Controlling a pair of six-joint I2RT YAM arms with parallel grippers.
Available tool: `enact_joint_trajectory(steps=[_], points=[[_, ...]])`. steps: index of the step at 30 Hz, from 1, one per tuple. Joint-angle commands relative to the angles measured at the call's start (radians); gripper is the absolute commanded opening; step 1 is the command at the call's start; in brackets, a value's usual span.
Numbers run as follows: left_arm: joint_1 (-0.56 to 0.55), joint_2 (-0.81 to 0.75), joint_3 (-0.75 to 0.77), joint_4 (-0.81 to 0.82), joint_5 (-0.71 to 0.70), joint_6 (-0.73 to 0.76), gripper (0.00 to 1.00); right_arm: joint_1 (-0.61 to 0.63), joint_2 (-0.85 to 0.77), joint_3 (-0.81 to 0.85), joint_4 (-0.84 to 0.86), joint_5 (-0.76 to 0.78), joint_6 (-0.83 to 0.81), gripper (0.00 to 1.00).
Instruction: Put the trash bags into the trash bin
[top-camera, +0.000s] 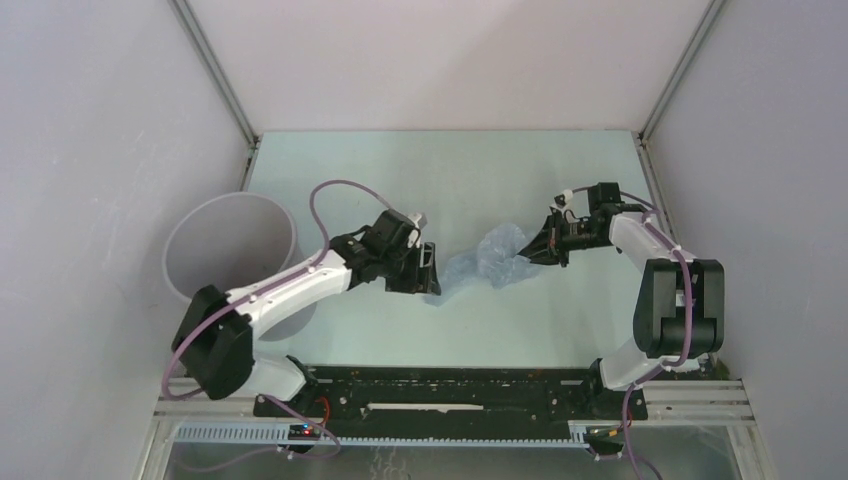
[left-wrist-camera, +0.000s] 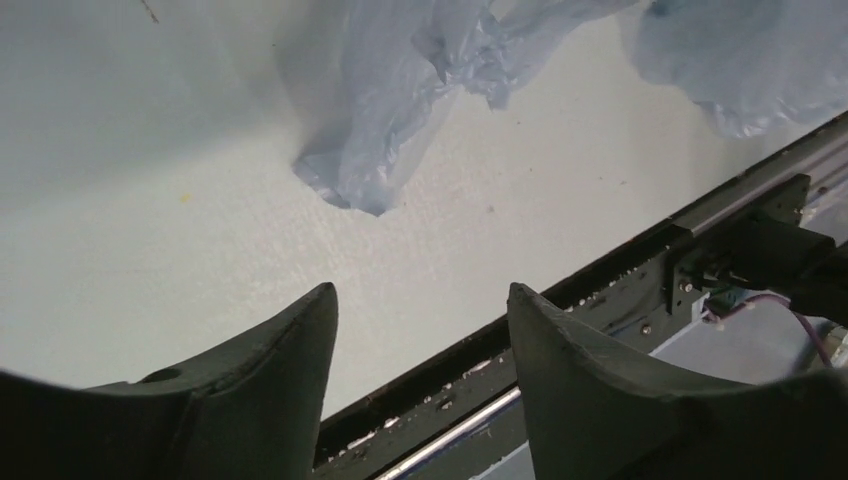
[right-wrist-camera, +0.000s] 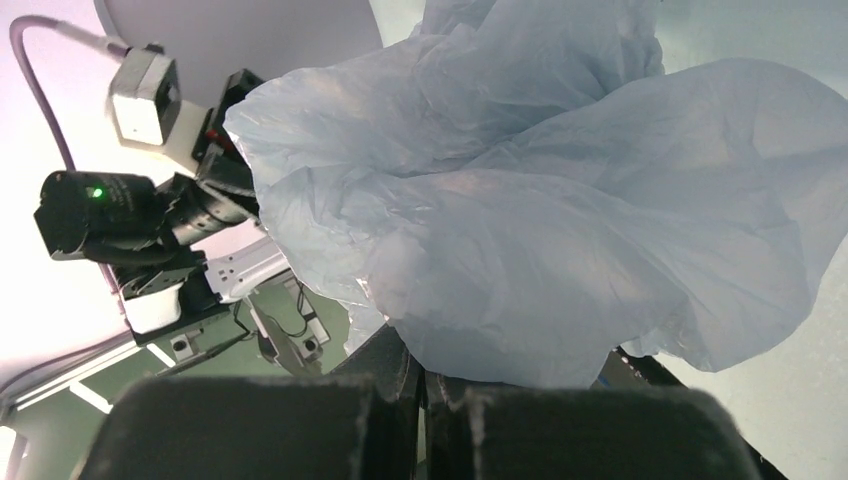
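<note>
The pale blue, crumpled trash bag (top-camera: 488, 262) lies mid-table, its right end lifted. My right gripper (top-camera: 532, 250) is shut on that end; in the right wrist view the film (right-wrist-camera: 560, 200) billows over the closed jaws of the right gripper (right-wrist-camera: 425, 375). My left gripper (top-camera: 428, 270) hovers at the bag's left end, open and empty. In the left wrist view the bag's corner (left-wrist-camera: 370, 150) lies beyond the left gripper (left-wrist-camera: 420, 290), and nothing touches the fingers (left-wrist-camera: 285, 370). The grey round trash bin (top-camera: 230, 245) stands at the left, behind the left arm.
A black mounting rail (top-camera: 450, 385) runs along the table's near edge and shows in the left wrist view as the rail (left-wrist-camera: 600, 290). Pale enclosure walls close in the left, right and back. The left arm's wrist camera (right-wrist-camera: 145, 95) faces the table.
</note>
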Motion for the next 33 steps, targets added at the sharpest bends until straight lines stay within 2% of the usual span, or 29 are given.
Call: enact_joint_trajectory(steps=[1, 6, 9, 15, 18, 23, 25, 33], points=[[-0.002, 0.085, -0.012, 0.145, 0.017, -0.026, 0.67, -0.001, 0.001, -0.005, -0.001, -0.02, -0.017, 0.0], [-0.001, 0.23, 0.017, 0.215, 0.042, -0.013, 0.68, -0.001, -0.015, -0.018, 0.003, -0.021, -0.013, 0.0], [-0.002, 0.308, 0.043, 0.22, 0.063, -0.001, 0.58, -0.001, -0.028, -0.024, 0.0, -0.015, -0.015, 0.0], [-0.001, 0.298, -0.017, 0.279, 0.032, 0.003, 0.52, -0.002, -0.053, -0.045, 0.008, -0.004, -0.012, 0.0], [-0.001, 0.316, -0.015, 0.286, 0.023, 0.01, 0.4, -0.002, -0.054, -0.054, 0.01, 0.003, -0.015, 0.0], [-0.001, 0.25, 0.001, 0.228, -0.028, 0.058, 0.1, -0.006, -0.088, -0.055, -0.007, 0.076, -0.022, 0.01], [-0.001, 0.184, 0.001, 0.187, -0.044, 0.078, 0.01, -0.007, -0.105, -0.055, -0.014, 0.148, -0.018, 0.04], [-0.002, -0.115, -0.018, 0.053, 0.001, 0.16, 0.0, -0.007, -0.144, -0.021, -0.097, 0.432, -0.029, 0.39]])
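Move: The trash bag hangs from the shut right fingers, and its loose tail lies just beyond the open left hand, about 3 cm ahead, 3 cm to its right and 9 cm below. The crumpled bag body is some 15 cm right of the left hand, 5 cm ahead and 4 cm below. The trash bin stands about 38 cm to the left of the left hand, roughly level with it fore and aft. From the right hand, the tail lies about 21 cm left, 8 cm back and 12 cm lower. The left hand sinks about 9 cm to the bag's loose tail, edging forward and right by some 3 cm each, closes its fully parted fingers until they pinch the tail, then lifts back up about 9 cm with it. The right hand keeps its pinch on the other end while easing slightly back and down, then near the end rolls its left side down some 15 degrees, slips a couple of centimetres to the right and down, and opens its fingers about a third of the way. ##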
